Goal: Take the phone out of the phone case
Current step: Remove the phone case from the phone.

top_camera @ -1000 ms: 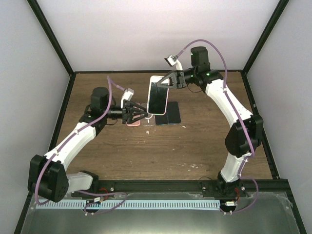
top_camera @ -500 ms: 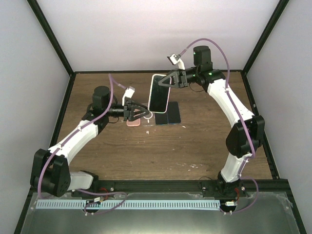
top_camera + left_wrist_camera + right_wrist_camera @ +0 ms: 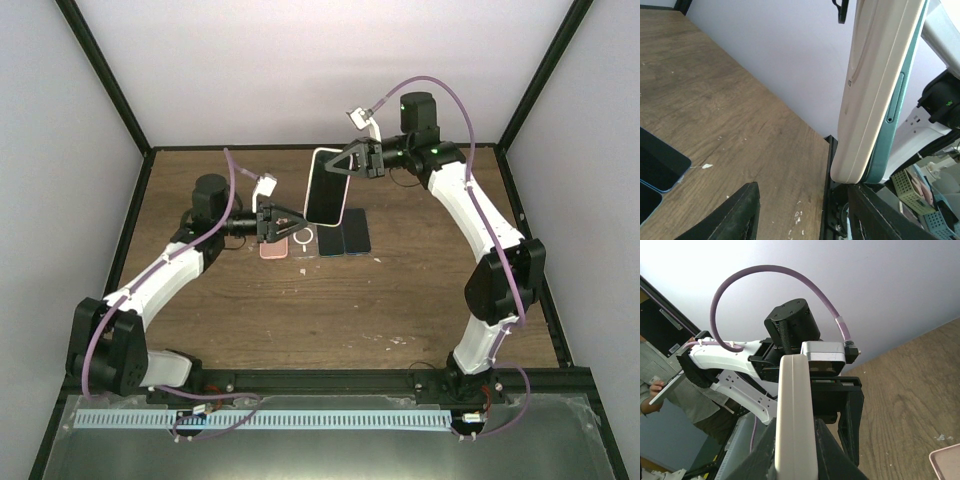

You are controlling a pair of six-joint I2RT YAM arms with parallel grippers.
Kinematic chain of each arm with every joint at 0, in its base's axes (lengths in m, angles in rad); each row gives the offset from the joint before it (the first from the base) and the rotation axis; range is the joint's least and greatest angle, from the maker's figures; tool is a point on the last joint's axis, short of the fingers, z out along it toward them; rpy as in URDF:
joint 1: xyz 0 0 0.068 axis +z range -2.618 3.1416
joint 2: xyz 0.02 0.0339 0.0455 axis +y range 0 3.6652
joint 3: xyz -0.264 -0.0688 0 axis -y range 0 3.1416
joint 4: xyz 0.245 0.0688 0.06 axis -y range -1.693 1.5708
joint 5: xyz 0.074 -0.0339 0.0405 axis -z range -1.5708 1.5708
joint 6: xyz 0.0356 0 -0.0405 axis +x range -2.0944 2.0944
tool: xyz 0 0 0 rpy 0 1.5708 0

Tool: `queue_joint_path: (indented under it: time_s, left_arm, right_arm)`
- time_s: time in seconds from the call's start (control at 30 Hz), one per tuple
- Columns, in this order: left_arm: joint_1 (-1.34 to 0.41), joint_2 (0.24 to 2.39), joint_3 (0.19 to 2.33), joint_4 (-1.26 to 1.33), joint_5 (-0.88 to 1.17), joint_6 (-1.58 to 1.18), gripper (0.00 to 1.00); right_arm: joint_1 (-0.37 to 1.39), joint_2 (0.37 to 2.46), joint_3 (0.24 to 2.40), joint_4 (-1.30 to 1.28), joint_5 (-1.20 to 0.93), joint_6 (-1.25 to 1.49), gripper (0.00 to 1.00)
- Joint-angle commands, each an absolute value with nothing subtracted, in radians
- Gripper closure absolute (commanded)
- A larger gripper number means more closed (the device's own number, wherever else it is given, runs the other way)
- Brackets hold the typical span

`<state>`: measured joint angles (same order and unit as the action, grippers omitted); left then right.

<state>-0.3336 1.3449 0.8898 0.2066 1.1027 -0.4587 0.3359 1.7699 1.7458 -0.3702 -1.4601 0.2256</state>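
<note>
My right gripper (image 3: pixel 347 168) is shut on the upper edge of the phone case (image 3: pixel 343 198), holding it upright in the air above the back of the table. The phone (image 3: pixel 325 190) sits in it, dark screen towards the camera. In the right wrist view the cream case (image 3: pixel 796 415) is pinched edge-on between my right gripper's (image 3: pixel 796 452) fingers. In the left wrist view the phone's teal side (image 3: pixel 895 110) shows beside the cream case (image 3: pixel 870 90). My left gripper (image 3: pixel 805 210) is open just under the case's lower end, which hangs over one finger. Seen from above, the left gripper (image 3: pixel 292 228) is at the case's lower left corner.
On the wooden table (image 3: pixel 300 300) under the held phone lie a pink case (image 3: pixel 272 248), a clear case with a ring (image 3: pixel 303 237) and two dark phones (image 3: pixel 345 237). White walls and black frame posts close in the back and sides.
The right gripper has moved the cased phone slightly towards the back of the table. The left gripper has moved slightly towards the back, closer to the case's lower corner.
</note>
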Motion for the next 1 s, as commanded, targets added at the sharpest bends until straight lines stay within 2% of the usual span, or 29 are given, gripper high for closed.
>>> queue_joint_path:
  time_s: [0.0, 0.33, 0.8, 0.87, 0.97]
  left_arm:
    - [-0.332, 1.391, 0.953, 0.242, 0.925, -0.443, 0.50]
    - [-0.373, 1.434, 1.015, 0.496, 1.057, -0.566, 0.51]
    - [-0.421, 1.476, 1.132, 0.442, 1.015, -0.531, 0.59]
    - [-0.427, 1.483, 1.127, 0.470, 1.038, -0.557, 0.64]
    - [-0.422, 1.482, 1.090, 0.547, 1.064, -0.651, 0.77]
  right_arm:
    - [0.406, 1.733, 1.740, -0.421, -1.730, 0.277, 0.99]
    - [0.418, 1.751, 1.693, -0.598, -1.678, 0.086, 0.99]
    - [0.471, 1.781, 1.695, -0.716, -1.646, -0.057, 0.99]
    - [0.469, 1.792, 1.717, -0.718, -1.641, -0.057, 0.99]
    - [0.457, 1.817, 1.764, -0.724, -1.622, -0.054, 0.99]
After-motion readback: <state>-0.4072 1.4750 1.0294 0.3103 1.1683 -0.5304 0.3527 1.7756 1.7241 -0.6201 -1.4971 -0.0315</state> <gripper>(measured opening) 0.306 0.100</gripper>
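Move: The cased phone hangs in the right hand, leaning forward, its bottom-left corner close to the left fingers; its middle lies from the left hand about 5 cm right, 4 cm ahead and 6 cm up, and from the right hand some 3 cm left, 2 cm back and 4 cm down. On the table, roughly 27 cm below and 11 cm ahead of the left hand, are the clear case straight ahead, the pink case 7 cm left and the near black phone 8 cm right. Rightward and up, about 3.5 cm over, the left hand first dips 1 cm, then climbs to end some 2.5 cm higher, going from the cased phone's lower corner onto its left long edge. Its half-open fingers close partly around the case's rim there. The right hand keeps its pinch on the phone's upper right side and lowers it while drawing back slightly. ##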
